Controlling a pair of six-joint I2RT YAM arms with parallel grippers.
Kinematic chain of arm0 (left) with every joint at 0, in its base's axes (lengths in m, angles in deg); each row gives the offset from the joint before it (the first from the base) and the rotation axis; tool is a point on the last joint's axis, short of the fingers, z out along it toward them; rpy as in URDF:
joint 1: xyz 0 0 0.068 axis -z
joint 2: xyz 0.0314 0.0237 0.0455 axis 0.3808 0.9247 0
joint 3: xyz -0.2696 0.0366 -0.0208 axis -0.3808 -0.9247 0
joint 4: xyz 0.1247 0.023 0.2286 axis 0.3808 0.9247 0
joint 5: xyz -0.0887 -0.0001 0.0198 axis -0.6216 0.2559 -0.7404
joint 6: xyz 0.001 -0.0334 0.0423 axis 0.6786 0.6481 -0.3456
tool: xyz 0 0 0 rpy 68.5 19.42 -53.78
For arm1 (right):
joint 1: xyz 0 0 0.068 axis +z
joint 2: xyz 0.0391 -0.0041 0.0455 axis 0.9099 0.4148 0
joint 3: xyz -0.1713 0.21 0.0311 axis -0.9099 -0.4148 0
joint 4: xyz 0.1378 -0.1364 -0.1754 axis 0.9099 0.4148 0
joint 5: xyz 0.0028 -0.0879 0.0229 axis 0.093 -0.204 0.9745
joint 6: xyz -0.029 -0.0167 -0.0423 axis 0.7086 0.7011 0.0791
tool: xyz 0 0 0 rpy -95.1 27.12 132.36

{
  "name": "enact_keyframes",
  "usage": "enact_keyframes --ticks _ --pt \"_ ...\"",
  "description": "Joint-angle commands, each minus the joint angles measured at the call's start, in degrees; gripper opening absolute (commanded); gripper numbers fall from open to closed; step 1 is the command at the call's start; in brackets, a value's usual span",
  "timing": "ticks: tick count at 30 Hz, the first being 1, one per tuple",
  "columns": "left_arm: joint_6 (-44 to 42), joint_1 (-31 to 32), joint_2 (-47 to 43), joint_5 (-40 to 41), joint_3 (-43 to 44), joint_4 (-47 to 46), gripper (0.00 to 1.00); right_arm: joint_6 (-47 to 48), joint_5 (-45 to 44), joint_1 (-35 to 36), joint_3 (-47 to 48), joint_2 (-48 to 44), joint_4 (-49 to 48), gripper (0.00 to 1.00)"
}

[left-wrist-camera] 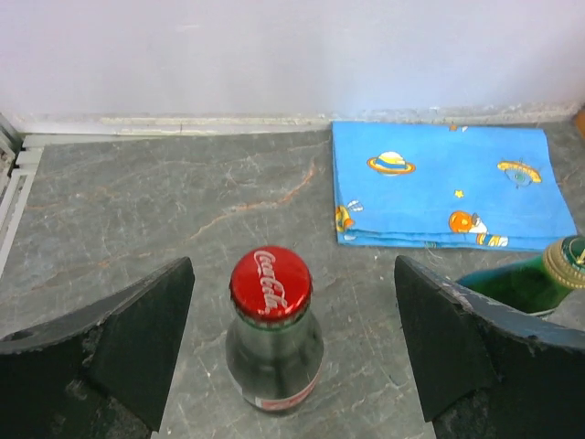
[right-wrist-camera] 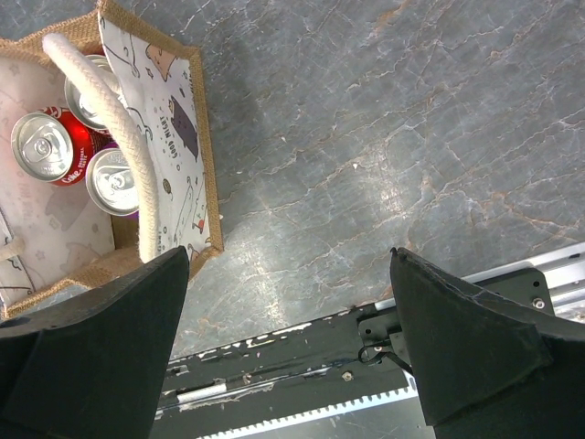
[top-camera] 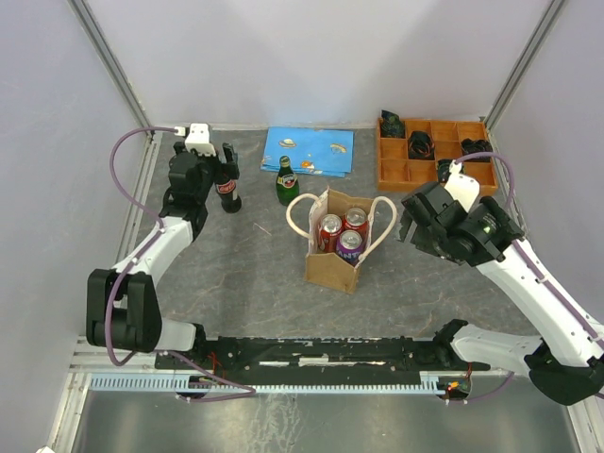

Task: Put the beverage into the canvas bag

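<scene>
A dark cola bottle [top-camera: 226, 189] with a red cap [left-wrist-camera: 271, 283] stands upright at the back left of the table. My left gripper [left-wrist-camera: 292, 343] is open, one finger on each side of the bottle and a clear gap to both; in the top view my left gripper [top-camera: 219, 162] hangs just over it. The canvas bag [top-camera: 332, 260] stands upright mid-table with cream loop handles and three cans [top-camera: 341, 232] inside. My right gripper [top-camera: 415, 225] is open and empty, right of the bag [right-wrist-camera: 196, 174], over bare table.
A green glass bottle [top-camera: 286, 181] stands between the cola bottle and the bag, close to my left gripper's right finger [left-wrist-camera: 484, 347]. A folded blue cloth [top-camera: 309, 151] lies at the back. An orange compartment tray [top-camera: 434, 168] sits at the back right.
</scene>
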Motion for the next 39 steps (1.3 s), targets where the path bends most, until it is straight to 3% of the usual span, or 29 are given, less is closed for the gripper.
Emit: enact_keyframes --ticks 1,28,32,36,38,39 --pt "3.0 0.3 2.3 1.8 1.7 -10.1 0.95 -0.8 -0.4 -0.3 0.8 -0.6 -0.4 0.99" --pt "4.0 0.2 7.9 3.8 -3.0 -18.7 0.84 -1.8 1.2 -0.2 1.1 1.0 0.1 0.99" --pt "3.7 0.3 9.0 4.2 -3.3 -18.8 0.72 -1.4 1.2 -0.3 1.9 1.7 0.1 0.99" --pt "3.2 0.3 9.2 4.3 -4.2 -18.7 0.67 -1.4 1.3 -0.2 2.0 2.0 0.0 0.99" --pt "3.1 0.2 9.1 4.4 -4.6 -18.6 0.53 -1.4 1.3 -0.3 2.0 1.9 0.0 0.99" --pt "3.1 0.2 9.0 4.4 -4.6 -18.6 0.40 -1.4 1.2 -0.2 1.9 1.9 -0.1 0.99"
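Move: The Coca-Cola bottle stands straight ahead of my left hand by about 4 cm; its middle is some 13 cm below and its red cap only just below. The green bottle is about 16 cm to my right and roughly 5 cm ahead, the canvas bag around 29 cm right and 8 cm back. From my right hand, the Coca-Cola bottle lies some 17 cm ahead and 44 cm left. With the fingers kept almost level, I ease my left hand about 2 cm forward to straddle the neck of the Coca-Cola bottle, then sink some 4 cm so that they come below the red cap. On the way down I draw them in from nearly wide open to about two-thirds, closing in on both sides of the neck; whether they touch it yet can't be seen. ##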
